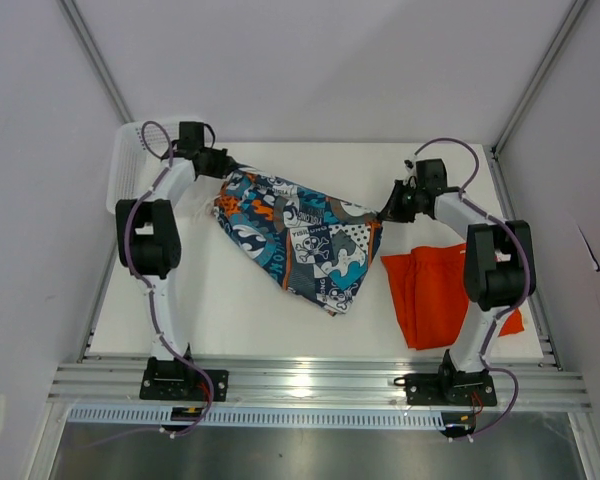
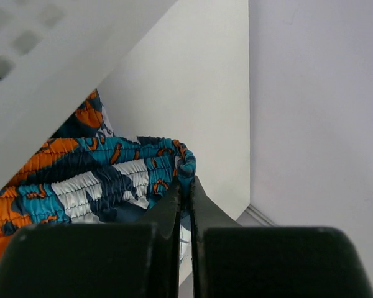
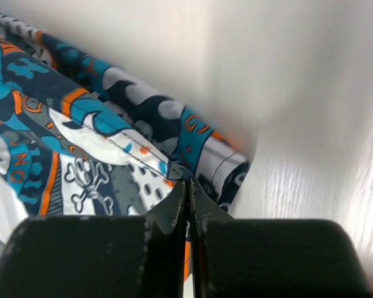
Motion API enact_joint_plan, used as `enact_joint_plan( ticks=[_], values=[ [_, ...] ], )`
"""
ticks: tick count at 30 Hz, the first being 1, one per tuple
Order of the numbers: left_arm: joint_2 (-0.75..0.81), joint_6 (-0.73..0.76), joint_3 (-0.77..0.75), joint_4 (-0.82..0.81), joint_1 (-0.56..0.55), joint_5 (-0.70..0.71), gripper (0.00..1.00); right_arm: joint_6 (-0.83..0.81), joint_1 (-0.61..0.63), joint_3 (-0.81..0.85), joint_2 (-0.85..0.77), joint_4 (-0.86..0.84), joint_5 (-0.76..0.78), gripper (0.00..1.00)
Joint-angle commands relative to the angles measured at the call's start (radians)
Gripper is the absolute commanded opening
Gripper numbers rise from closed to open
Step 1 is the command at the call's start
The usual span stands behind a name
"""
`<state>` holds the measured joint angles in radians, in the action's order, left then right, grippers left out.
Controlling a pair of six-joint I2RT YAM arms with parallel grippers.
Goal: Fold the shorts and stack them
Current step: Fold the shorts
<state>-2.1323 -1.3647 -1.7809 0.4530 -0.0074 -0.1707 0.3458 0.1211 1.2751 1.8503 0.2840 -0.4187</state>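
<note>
The patterned shorts, blue, orange, white and black, hang stretched between my two grippers above the table. My left gripper is shut on the elastic waistband end at the back left. My right gripper is shut on a hem corner of the same shorts at the right. The plain orange shorts lie flat on the table at the right, under my right arm.
A white mesh basket stands at the back left corner behind my left arm; its rim fills the upper left of the left wrist view. The white table top ends at a metal rail at the near edge.
</note>
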Motion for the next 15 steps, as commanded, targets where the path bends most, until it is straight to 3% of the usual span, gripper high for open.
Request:
enact_joint_plan(
  ticks=[1,4,7,8,9,10,11,14,15],
  values=[
    [-0.054,-0.042,-0.106,-0.123,-0.026,0.037,0.0,0.013,-0.012,0.113,0.078,-0.048,0.044,0.0],
    [-0.1,-0.057,-0.104,-0.165,-0.028,0.033,0.07,0.01,-0.012,0.186,0.156,-0.025,0.069,0.0],
    [-0.124,-0.042,-0.104,-0.189,-0.029,0.037,0.27,0.01,-0.014,0.231,0.208,0.007,0.106,0.06],
    [-0.126,-0.034,-0.103,-0.195,-0.029,0.048,0.34,0.01,-0.014,0.25,0.216,0.015,0.124,0.12],
    [-0.126,-0.016,-0.103,-0.197,-0.029,0.053,0.51,0.013,-0.014,0.259,0.22,0.03,0.135,0.18],
    [-0.124,-0.007,-0.103,-0.198,-0.029,0.057,0.61,0.01,-0.014,0.263,0.222,0.032,0.156,0.35],
    [-0.123,0.002,-0.107,-0.186,-0.029,0.062,0.81,0.01,-0.015,0.264,0.219,0.032,0.165,0.44],
    [-0.118,0.045,-0.155,-0.128,-0.029,0.066,0.99,0.018,-0.029,0.253,0.188,0.034,0.202,0.7],
    [-0.109,0.074,-0.163,-0.116,-0.029,0.079,0.99,0.018,-0.034,0.248,0.176,0.034,0.204,0.71]
  ],
)
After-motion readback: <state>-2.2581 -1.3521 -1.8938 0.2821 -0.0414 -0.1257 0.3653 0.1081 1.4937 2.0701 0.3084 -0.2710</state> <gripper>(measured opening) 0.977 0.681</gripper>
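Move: Both hands already pinch the ends of the patterned shorts' waistband. The left hand's end is bound for bare table about 5 cm ahead, 2 cm right and 9 below, with the white basket's middle some 15 cm to that hand's left, level with it. The right hand's end goes to table 6 cm ahead, 2 cm right and 6 below; the folded orange shorts lie roughly 18 cm back and 15 right of that hand. Forward together, both hands draw the waistband out over the table and open to let it go. The right travels some 6 cm, sinking about 3 and easing slightly right with a small clockwise turn; the left goes about 5 cm past the basket's right side, dips, then rises again as its fingers spread wide and tip up. ##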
